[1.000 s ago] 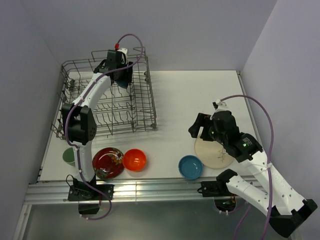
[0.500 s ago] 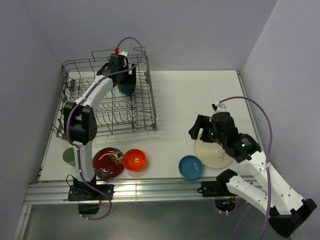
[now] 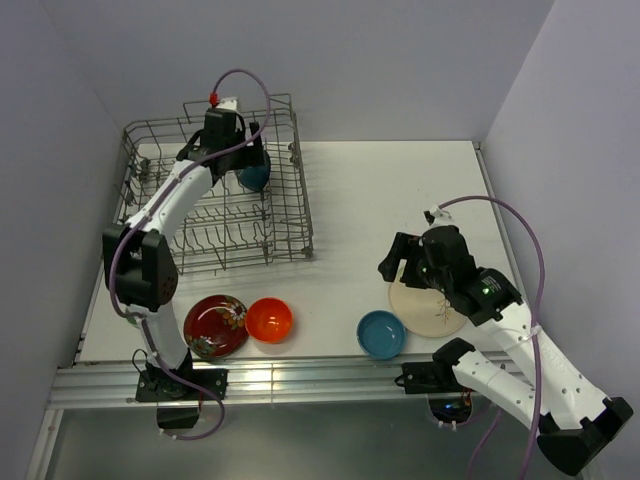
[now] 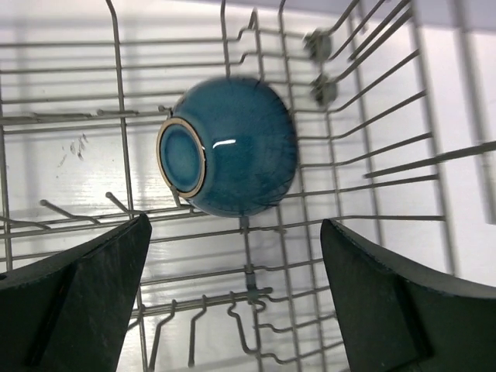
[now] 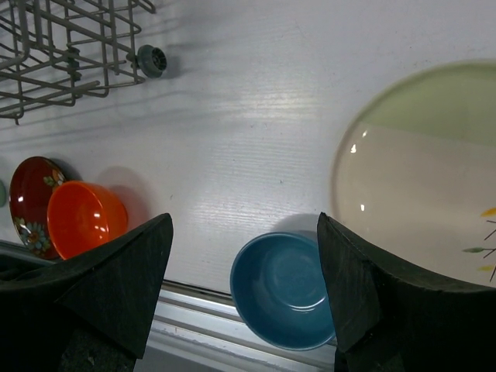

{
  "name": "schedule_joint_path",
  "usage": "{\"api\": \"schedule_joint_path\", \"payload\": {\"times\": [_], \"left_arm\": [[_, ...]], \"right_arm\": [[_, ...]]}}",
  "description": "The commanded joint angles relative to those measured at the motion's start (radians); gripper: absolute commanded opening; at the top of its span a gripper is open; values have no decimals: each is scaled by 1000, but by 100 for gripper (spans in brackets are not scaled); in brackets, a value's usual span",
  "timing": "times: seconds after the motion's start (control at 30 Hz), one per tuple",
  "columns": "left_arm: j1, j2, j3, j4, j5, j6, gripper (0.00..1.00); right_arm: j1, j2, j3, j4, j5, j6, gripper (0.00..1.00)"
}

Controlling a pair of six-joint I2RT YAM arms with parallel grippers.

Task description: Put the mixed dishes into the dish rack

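The grey wire dish rack point(image 3: 290, 215) stands at the table's back left. A teal bowl point(image 3: 254, 177) lies on its side among the tines near the rack's back right, foot ring showing point(image 4: 232, 147). My left gripper point(image 3: 228, 158) hovers just above it, open and empty point(image 4: 240, 310), apart from the bowl. On the table near the front are a red floral bowl point(image 3: 215, 325), an orange bowl point(image 3: 269, 319), a small blue bowl point(image 3: 381, 334) and a cream twig plate point(image 3: 430, 305). My right gripper point(image 3: 398, 262) hangs open over the blue bowl point(image 5: 283, 298), beside the plate point(image 5: 418, 178).
The rack's corner foot point(image 5: 151, 60) shows at the upper left of the right wrist view. The table's metal front rail point(image 3: 300, 375) runs just beyond the blue bowl. Grey walls close in the back and both sides.
My left gripper has opened and let go of the teal bowl, which now rests in the rack. The left arm has drawn back and up a little. The right arm has barely moved.
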Motion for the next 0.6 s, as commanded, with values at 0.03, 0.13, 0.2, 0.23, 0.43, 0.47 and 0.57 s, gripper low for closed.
{"api": "schedule_joint_path", "payload": {"times": [0.03,0.13,0.2,0.23,0.43,0.47,0.57], "left_arm": [[-3,-132,-21,32,27,-79,95],[-9,-227,-99,53,44,-120,95],[-9,-279,-131,44,83,-136,95],[-9,-295,-137,27,93,-149,94],[-8,-304,-136,-26,143,-166,87],[-6,-269,-96,-63,143,-166,83],[3,-197,-30,-65,191,-162,56]], "right_arm": [[-4,-2,-51,-24,-16,48,82],[-4,0,-95,-32,-52,74,82],[-4,-15,-114,-50,-41,100,82],[-4,-25,-131,-55,-37,118,81],[-4,-51,-142,-67,-73,141,81],[-4,-54,-138,-69,-73,140,81],[-4,-72,-125,-61,-75,152,81]]}}
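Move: The bowl already let go in the rack lies just below the empty left hand, about 8 cm down, 3 cm ahead and 1 cm right; the rack's right side wall is some 10 cm to that hand's right, level with it. From the right hand, the blue bowl lies roughly 7 cm back, 2 cm left and 16 cm down. The cream plate is about 10 cm right and 1 cm ahead; the orange bowl is 28 cm left and 5 cm back. Up and back goes the left hand, away from the racked bowl, rising about 8 cm before settling slightly, rolling right side up by over 10 degrees; its wide-open fingers start closing on nothing near the end. The right hand sinks about 6 cm and draws back nearly 4 towards the blue bowl, tipping its fingers further down, still open and touching nothing. ##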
